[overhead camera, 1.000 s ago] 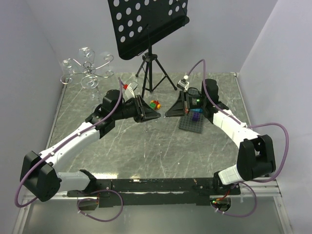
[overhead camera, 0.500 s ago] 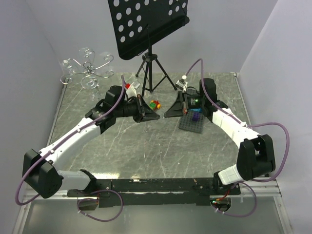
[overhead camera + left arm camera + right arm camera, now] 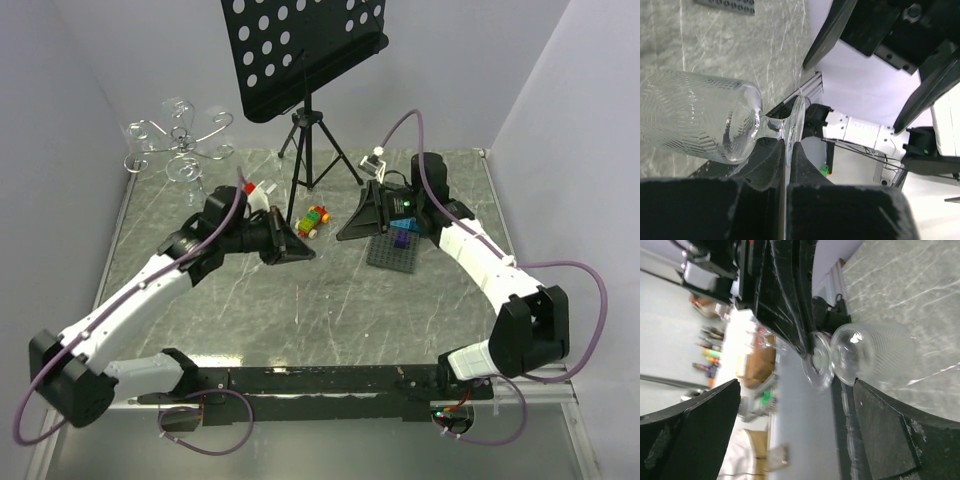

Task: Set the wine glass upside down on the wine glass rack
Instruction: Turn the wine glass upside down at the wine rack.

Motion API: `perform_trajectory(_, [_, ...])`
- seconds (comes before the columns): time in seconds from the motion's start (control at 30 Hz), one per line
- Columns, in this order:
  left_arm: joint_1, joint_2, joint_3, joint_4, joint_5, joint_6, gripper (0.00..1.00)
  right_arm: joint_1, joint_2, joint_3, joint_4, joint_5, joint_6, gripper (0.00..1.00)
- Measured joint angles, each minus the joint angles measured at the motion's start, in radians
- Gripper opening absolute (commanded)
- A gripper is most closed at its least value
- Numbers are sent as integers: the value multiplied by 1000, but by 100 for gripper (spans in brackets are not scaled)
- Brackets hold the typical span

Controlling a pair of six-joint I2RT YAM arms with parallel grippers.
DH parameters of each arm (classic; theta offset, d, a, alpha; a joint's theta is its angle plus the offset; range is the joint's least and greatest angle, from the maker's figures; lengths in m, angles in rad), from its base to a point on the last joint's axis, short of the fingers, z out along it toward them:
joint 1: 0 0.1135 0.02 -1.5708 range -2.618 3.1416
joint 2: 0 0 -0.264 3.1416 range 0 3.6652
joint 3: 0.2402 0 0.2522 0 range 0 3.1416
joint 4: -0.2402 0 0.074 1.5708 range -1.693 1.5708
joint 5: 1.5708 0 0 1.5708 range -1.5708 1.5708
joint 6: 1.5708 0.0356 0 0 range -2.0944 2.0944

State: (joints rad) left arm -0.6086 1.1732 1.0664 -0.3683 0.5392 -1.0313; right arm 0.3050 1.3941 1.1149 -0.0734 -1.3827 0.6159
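Note:
The wine glass (image 3: 695, 116), clear with fine etched lines, lies sideways in the air. My left gripper (image 3: 788, 145) is shut on the thin disc of its foot (image 3: 796, 120). In the top view that gripper (image 3: 300, 248) hovers over the table's middle left, and the glass itself is too clear to make out there. My right gripper (image 3: 347, 228) faces it from the right, a short gap away. In the right wrist view it (image 3: 797, 390) stands wide open, with the glass (image 3: 865, 352) beyond its fingertips and untouched. The chrome wine glass rack (image 3: 180, 150) stands at the far left corner.
A black music stand (image 3: 300, 50) on a tripod (image 3: 312, 150) rises at the back centre. A small colourful toy car (image 3: 317, 215) lies between the grippers. A grey studded baseplate (image 3: 398, 252) with a purple brick (image 3: 401, 238) lies under the right arm.
My right gripper has opened and let go of the glass. The left gripper has shut on the glass's foot and drawn back to the left with it.

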Motion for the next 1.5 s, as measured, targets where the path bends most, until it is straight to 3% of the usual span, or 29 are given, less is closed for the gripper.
perform_trajectory(0.3, [119,-216,-25,-176,9,19,1,-45,-31,71,-301,21,-330,100])
perform_trajectory(0.47, [293,-273,10,-329,49,74,1,-82,-30,71,-333,41,-376,100])
perform_trajectory(0.77, [562,-200,266,-730,66,240,1,-132,0,89,-344,53,-402,100])
perform_trajectory(1.07, [638,-172,448,-935,-70,261,1,-170,13,90,-315,53,-389,100])
perform_trajectory(1.5, [716,-165,476,-942,-324,251,1,-186,46,90,-208,44,-323,100])
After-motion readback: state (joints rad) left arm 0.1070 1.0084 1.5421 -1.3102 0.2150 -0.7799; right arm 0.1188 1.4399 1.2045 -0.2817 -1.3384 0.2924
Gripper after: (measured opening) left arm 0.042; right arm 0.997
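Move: Ahead and to the left of the left hand, which already holds the wine glass bowl-down by its foot, the wine glass rack's hook crown stands about 27 cm farther out and 29 cm left, level in height. The toy car lies roughly 30 cm straight ahead and 35 cm lower; the music stand's tripod is some 42 cm ahead, 2 cm left, 20 cm below. From the right hand, the crown is about 26 cm ahead, 34 cm left and 3 cm lower. Sweeping some 25 cm left towards the rack, the left hand keeps its pinch on the glass's foot, first easing back about 2 cm and rising about 5 cm overall, while its wrist swings roughly 45 degrees counter-clockwise so the fingers point forward and more steeply down. The right hand, already wide open, clears off forward and right, away from the glass. ##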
